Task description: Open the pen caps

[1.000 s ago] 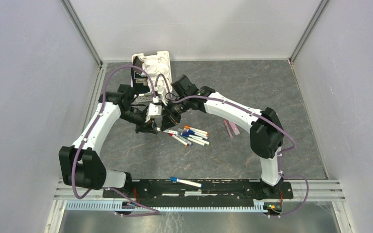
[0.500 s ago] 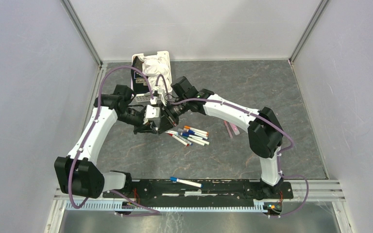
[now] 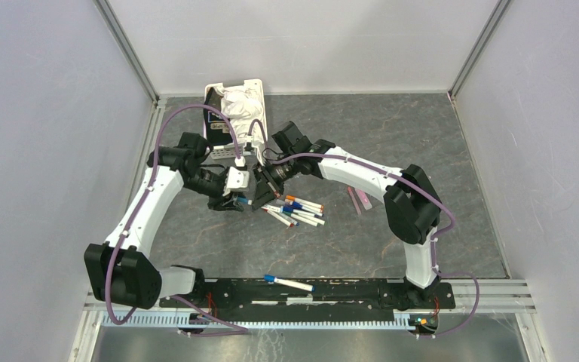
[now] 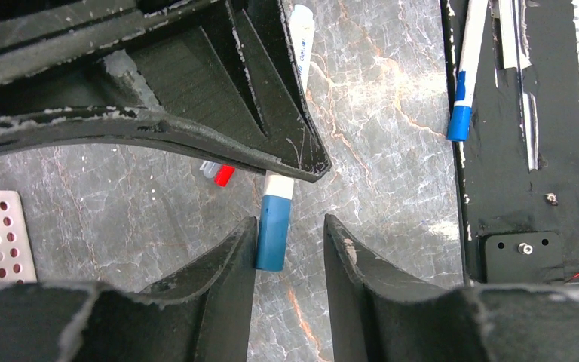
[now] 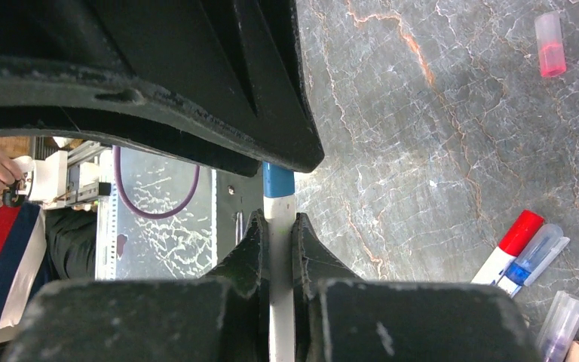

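Note:
My right gripper (image 5: 279, 222) is shut on the white barrel of a pen (image 5: 279, 302) held above the table. The pen's blue cap (image 4: 274, 234) sits on its end, between the fingers of my left gripper (image 4: 290, 226). That gripper is open: the cap touches one finger and a gap shows on the other side. In the top view both grippers meet left of centre, left gripper (image 3: 240, 197) facing right gripper (image 3: 261, 190). Several more pens (image 3: 298, 211) lie in a loose pile just right of them. A red cap (image 4: 224, 176) lies on the table.
A white basket (image 3: 234, 113) with crumpled cloth stands at the back left. One blue-capped pen (image 3: 288, 283) lies on the black base rail at the near edge. A pink pen piece (image 3: 359, 200) lies right of the pile, and a clear pink cap (image 5: 550, 44) shows in the right wrist view.
My left gripper's jaws have parted from shut, leaving the blue cap loose between them. The left arm shifted slightly; the right gripper stays clamped on the barrel.

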### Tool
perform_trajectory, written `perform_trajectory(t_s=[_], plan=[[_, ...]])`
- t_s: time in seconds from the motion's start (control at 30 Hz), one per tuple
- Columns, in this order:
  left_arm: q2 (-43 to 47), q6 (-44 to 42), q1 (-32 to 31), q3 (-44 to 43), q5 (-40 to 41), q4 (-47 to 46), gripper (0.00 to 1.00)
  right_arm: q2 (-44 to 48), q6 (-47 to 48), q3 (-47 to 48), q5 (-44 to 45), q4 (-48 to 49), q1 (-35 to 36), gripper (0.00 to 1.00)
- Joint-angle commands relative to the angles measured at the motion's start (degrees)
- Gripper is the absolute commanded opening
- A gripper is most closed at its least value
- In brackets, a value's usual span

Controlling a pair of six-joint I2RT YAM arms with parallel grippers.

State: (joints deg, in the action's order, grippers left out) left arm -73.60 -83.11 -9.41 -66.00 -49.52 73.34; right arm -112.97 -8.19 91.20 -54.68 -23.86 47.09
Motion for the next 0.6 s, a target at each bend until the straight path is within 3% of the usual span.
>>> perform_trajectory(t_s=[0.0,0.1,0.27,0.43,0.57], plan=[[0.91,-1.70,-1.58,1.58,-2.01,-0.67,0.43,-0.15,-0.27,3.33,0.27,0.21,-0.36,0.00],[1.01,-0.83,-1.99,2.82,-1.98,-2.31,0.41,-0.99,-0.18,4.54,-0.07,-0.42,-0.09,0.00],[0.38,-0.27,-2.43,2.98,-1.73,-3.33,0.26,-1.49,0.21,5.44,-0.65,-1.19,-0.10,0.00],[-0.41,-0.22,-2.54,2.94,-1.30,-3.90,0.03,-1.52,1.61,5.06,-0.06,-2.54,-0.21,0.00],[-1.64,-0.14,-2.27,2.06,4.88,-3.17,0.02,2.20,5.58,-0.58,2.82,-4.76,-2.28,0.00]])
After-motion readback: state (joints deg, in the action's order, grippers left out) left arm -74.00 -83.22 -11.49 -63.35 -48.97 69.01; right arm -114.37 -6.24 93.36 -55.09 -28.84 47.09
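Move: The blue pen cap, on the pen my right hand already holds, lies just off my left pads: about 1 cm to the right, 1 cm forward and 1 cm lower. On the table some 15 cm below, a red-capped marker lies 10 cm to the left hand's right and 5 cm back, and a pink clear cap lies 4 cm to its left, level front to back. From my right hand the blue cap is about 3 cm left and 1 cm forward, nearly level. I ease my left hand about 1 cm down and nearly 1 cm right onto the blue cap, so that its half-open fingers straddle it. They then close to about half their gap and pinch the cap from both sides. My right hand keeps its grip on the white pen body and stays nearly in place, sinking about half a centimetre. ##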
